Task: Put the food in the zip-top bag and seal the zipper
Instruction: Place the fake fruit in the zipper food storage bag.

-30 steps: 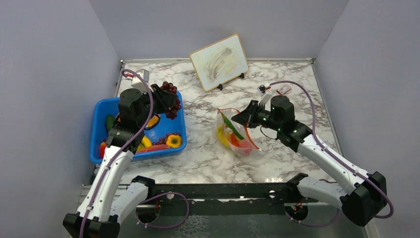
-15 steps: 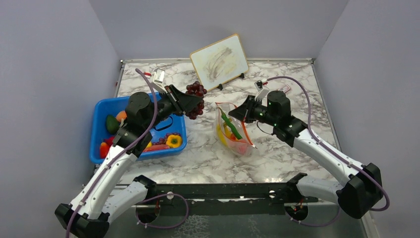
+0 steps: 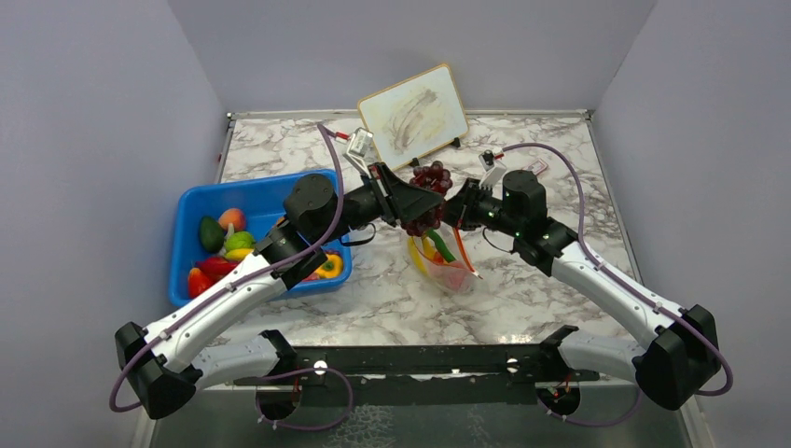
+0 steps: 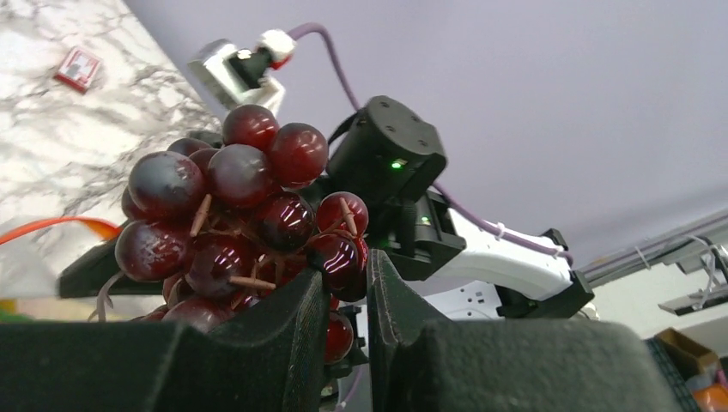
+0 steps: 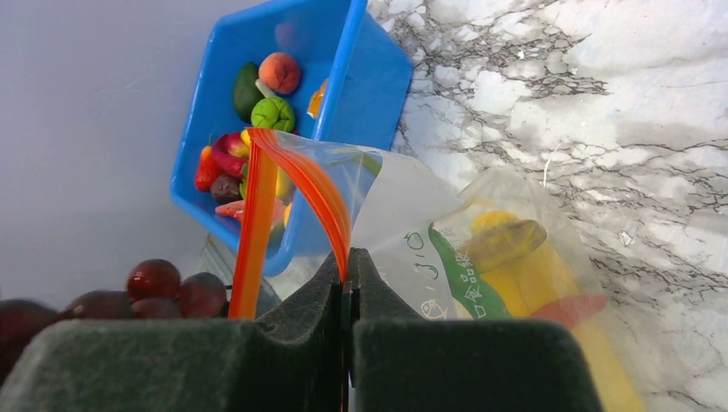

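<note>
A bunch of dark red grapes (image 4: 232,206) hangs in the air, my left gripper (image 4: 346,266) shut on its middle berries. From above, the grapes (image 3: 431,177) and left gripper (image 3: 420,201) are over the far end of the zip-top bag (image 3: 448,271). My right gripper (image 5: 346,257) is shut on the bag's orange-red zipper (image 5: 313,189) and holds the mouth raised and open. Inside the bag lie a yellow banana (image 5: 532,266) and red and green pieces. More food (image 3: 224,245) lies in the blue bin (image 3: 252,198).
A tilted drawing board (image 3: 413,116) stands on an easel at the back. A small red-and-white card (image 3: 534,168) lies behind the right arm. The blue bin sits at the left, beside the left arm. Purple walls close in on three sides.
My left arm swung right from above the blue bin to the bag's mouth, carrying the grapes. The right gripper kept its hold on the zipper and shifted slightly towards the back.
</note>
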`<control>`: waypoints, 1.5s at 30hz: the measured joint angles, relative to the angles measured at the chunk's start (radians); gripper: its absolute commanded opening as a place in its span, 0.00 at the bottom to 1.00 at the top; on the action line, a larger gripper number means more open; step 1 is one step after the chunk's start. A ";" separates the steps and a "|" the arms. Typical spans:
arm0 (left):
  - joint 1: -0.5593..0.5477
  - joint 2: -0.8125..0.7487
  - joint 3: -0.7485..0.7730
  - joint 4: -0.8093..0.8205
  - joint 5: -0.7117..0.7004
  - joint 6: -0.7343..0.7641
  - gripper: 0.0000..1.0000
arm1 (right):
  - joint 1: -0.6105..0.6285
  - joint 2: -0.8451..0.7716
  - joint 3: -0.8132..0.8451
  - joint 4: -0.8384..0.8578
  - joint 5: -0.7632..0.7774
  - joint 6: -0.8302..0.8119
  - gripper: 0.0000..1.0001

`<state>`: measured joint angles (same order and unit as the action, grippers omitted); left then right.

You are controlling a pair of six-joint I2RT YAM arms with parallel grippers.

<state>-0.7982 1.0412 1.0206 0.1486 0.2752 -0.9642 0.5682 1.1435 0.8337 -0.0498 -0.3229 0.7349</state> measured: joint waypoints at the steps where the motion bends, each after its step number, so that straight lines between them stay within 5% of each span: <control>1: -0.019 0.010 0.014 0.006 -0.012 0.006 0.21 | 0.000 0.000 0.000 0.000 0.000 0.002 0.01; 13: -0.087 0.095 0.052 0.137 -0.053 0.037 0.21 | 0.000 -0.001 0.000 0.009 0.000 0.014 0.01; 20: -0.088 0.039 -0.137 0.164 -0.167 0.110 0.21 | 0.000 -0.006 0.000 0.008 0.017 0.013 0.01; 27: -0.088 0.029 -0.254 0.148 -0.246 0.143 0.21 | 0.000 -0.006 0.000 0.008 0.019 0.013 0.01; 45: -0.088 0.061 -0.225 -0.017 -0.233 0.185 0.30 | 0.000 -0.014 0.000 0.007 0.057 0.011 0.01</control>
<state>-0.8860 1.1023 0.7952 0.1314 0.0418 -0.7792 0.5682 1.1294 0.8337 -0.0425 -0.2661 0.7460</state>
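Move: The left hand already holds the grapes; the bag mouth lies about 17 cm below it, 1 cm ahead and 2 cm to its right. The right gripper, shut on the bag's rim, is some 3 cm ahead, 7 cm right and 16 cm below; the bagged food is about 9 cm back, 6 cm right and 32 cm below. From the right hand, the mouth lies roughly 5 cm left, 2 cm back, 1 cm lower. The left hand lifts the still-pinched grapes 3 cm, then lowers them about 17 cm into the bag mouth. ##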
